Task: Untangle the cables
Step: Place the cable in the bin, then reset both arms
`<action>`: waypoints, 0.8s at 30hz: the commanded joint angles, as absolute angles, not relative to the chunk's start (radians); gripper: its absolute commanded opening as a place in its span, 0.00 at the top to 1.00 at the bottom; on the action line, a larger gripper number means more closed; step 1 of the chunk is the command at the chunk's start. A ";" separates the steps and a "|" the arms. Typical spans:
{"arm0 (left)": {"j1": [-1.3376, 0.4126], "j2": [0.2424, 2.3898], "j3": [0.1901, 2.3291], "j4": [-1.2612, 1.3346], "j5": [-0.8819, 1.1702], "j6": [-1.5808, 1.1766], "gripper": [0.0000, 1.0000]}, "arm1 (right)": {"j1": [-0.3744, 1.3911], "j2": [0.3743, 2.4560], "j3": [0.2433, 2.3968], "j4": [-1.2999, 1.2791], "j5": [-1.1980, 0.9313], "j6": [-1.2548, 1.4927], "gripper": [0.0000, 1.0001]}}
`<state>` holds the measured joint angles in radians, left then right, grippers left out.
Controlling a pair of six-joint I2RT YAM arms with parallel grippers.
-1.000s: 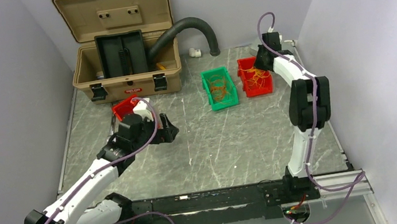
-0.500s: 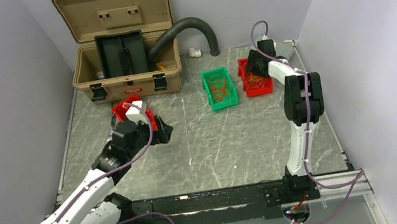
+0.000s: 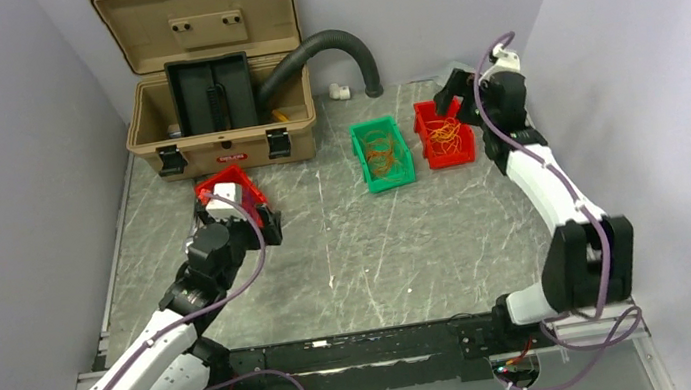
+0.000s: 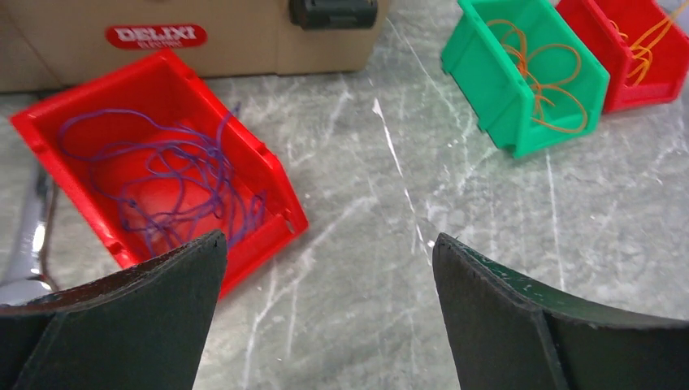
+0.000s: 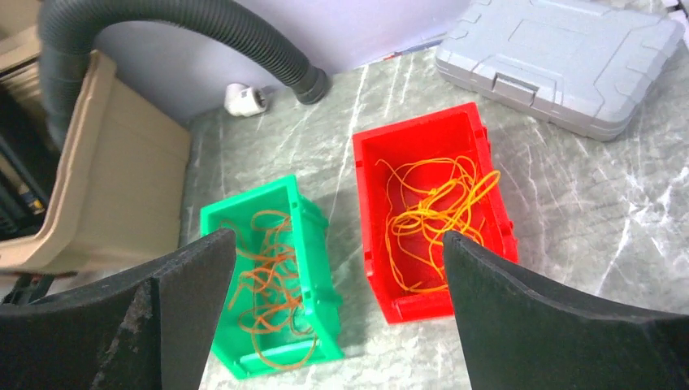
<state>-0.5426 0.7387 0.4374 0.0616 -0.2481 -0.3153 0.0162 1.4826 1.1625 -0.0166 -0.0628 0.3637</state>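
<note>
The cables lie sorted in three bins. Thin orange wires (image 5: pixel 268 268) fill the green bin (image 3: pixel 381 153), and yellow-orange wires (image 5: pixel 435 207) coil in the red bin (image 3: pixel 444 132) beside it. Thin purple wires (image 4: pixel 162 175) are tangled in a second red bin (image 3: pixel 224 185) at the left. My right gripper (image 5: pixel 339 237) hangs open above the green and red bins with nothing between its fingers. At the corner of the left red bin, my left gripper (image 4: pixel 329 252) is open over bare table.
An open tan toolbox (image 3: pixel 216 81) stands at the back left, with a thick black corrugated hose (image 3: pixel 332 47) arching out of it. A grey case (image 5: pixel 561 57) lies behind the right red bin. A small white fitting (image 5: pixel 244 99) sits by the back wall.
My right gripper has opened and drawn back up from the red bin, and its arm has swung out to the right. My left arm has shifted left toward the bin of purple wires.
</note>
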 commanded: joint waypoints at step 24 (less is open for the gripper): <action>-0.121 1.128 0.239 0.769 -0.201 0.014 0.01 | 0.038 1.335 0.163 1.162 0.273 0.029 0.03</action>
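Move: The left hand, empty, has the left red bin with the purple cable some 11 cm ahead, 8 cm to its left and 15 cm below; the wrench lies about 9 cm left of that bin and 1 cm nearer. The right hand, also empty, stands above the near part of the right red bin, whose middle is about 7 cm ahead, straight in line and 20 cm below. From that bin, the green bin is about 18 cm left and 3 cm nearer, the grey case 13 cm farther and 10 cm right. Back and down, the open right hand draws away from the yellow-cable bin, about 13 cm back after a slight rise, then sinking to some 14 cm lower, drifting right late and rolling its left side down. The open left hand sweeps about 15 cm left, from the right of the purple-cable bin to its left, rising slightly before dropping, its wrist turning counter-clockwise and its left side rolling up. ##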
